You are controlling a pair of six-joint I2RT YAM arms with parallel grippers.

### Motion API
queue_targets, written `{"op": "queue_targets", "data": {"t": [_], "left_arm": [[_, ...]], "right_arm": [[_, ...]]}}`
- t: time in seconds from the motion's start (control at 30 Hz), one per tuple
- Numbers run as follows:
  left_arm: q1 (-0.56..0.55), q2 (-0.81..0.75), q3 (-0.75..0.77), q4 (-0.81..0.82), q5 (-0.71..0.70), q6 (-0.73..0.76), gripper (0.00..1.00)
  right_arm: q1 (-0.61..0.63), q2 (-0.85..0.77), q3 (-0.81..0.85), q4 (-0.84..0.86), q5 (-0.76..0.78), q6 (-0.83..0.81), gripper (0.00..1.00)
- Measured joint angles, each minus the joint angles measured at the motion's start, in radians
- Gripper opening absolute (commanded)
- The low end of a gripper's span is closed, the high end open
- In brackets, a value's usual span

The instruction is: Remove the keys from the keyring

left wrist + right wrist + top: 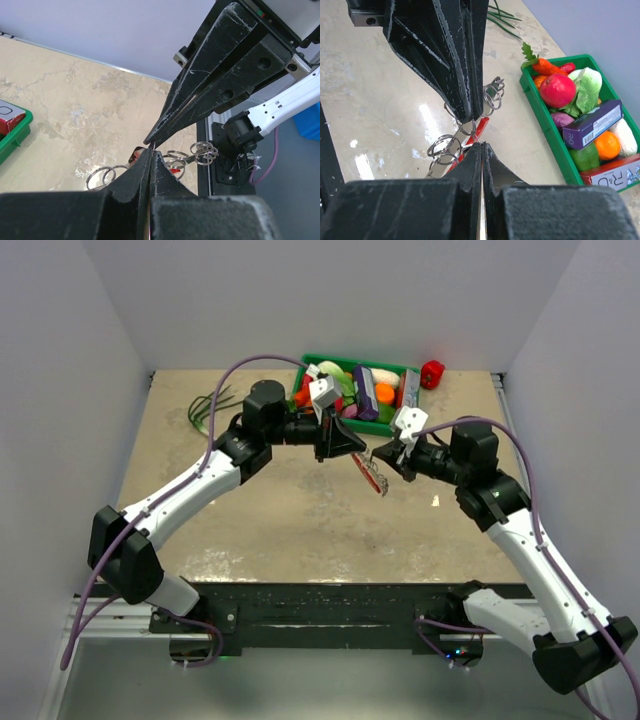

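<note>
My two grippers meet tip to tip above the middle of the table. The left gripper [360,448] [151,152] is shut, and a thin silvery loop of the keyring [466,128] comes out of its tips. The right gripper [377,456] [481,144] is shut too, pinching a thin wire of the same bunch. Below them hang several more silvery rings [442,148] [203,150] and the red curved tag [374,478] [481,127]. A pale flat strip [437,167] under the rings may be one of the keys. I cannot make out the keys clearly.
A green tray [309,359] [545,120] of toy vegetables and small boxes stands at the back centre. A red toy pepper [432,373] lies to its right and green stalks [206,408] at the back left. The black base rail [320,602] runs along the near edge.
</note>
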Motion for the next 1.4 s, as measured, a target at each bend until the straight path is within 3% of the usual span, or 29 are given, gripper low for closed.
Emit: {"op": "queue_targets", "data": {"t": [0.37, 0.53, 0.83, 0.97, 1.03, 1.4], "left_arm": [[0.004, 0.0, 0.0, -0.026, -0.004, 0.016, 0.0], [0.004, 0.0, 0.0, -0.039, -0.008, 0.032, 0.1], [0.021, -0.008, 0.0, -0.082, -0.008, 0.055, 0.18], [0.023, -0.01, 0.001, -0.085, -0.008, 0.058, 0.32], [0.023, -0.01, 0.011, -0.1, -0.01, 0.064, 0.35], [0.016, 0.074, 0.286, -0.241, -0.046, 0.195, 0.53]], "right_arm": [[0.005, -0.004, -0.011, 0.005, 0.008, -0.04, 0.0], [0.005, -0.004, -0.003, -0.003, 0.024, -0.047, 0.0], [-0.01, -0.003, 0.051, -0.034, 0.11, -0.08, 0.0], [-0.01, -0.003, 0.068, -0.055, 0.114, -0.099, 0.0], [-0.01, -0.003, 0.072, -0.068, 0.113, -0.112, 0.0], [-0.008, -0.003, 0.075, -0.12, 0.102, -0.156, 0.0]]}}
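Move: My left fingers and my right fingers face each other almost tip to tip, both shut on the same small ring of the keyring, which sits about 1 cm to the right of my left hand and about 1 cm to the left of my right. From my left hand the red handle hangs roughly 4 cm back, about 1 cm to the right and 4 cm lower; the green crate's middle is some 30 cm ahead, straight in line, and 25 cm below. My left hand eases down and left about 1 cm as its fingers begin to open and let go of the ring, then, opening to about half, climbs away about 6 cm and forward 2 to 3 cm, the wrist tipping up some 10 degrees. My right hand keeps its pinch on the keyring and draws about 2 cm to the right, rising slightly and then settling partway back. ##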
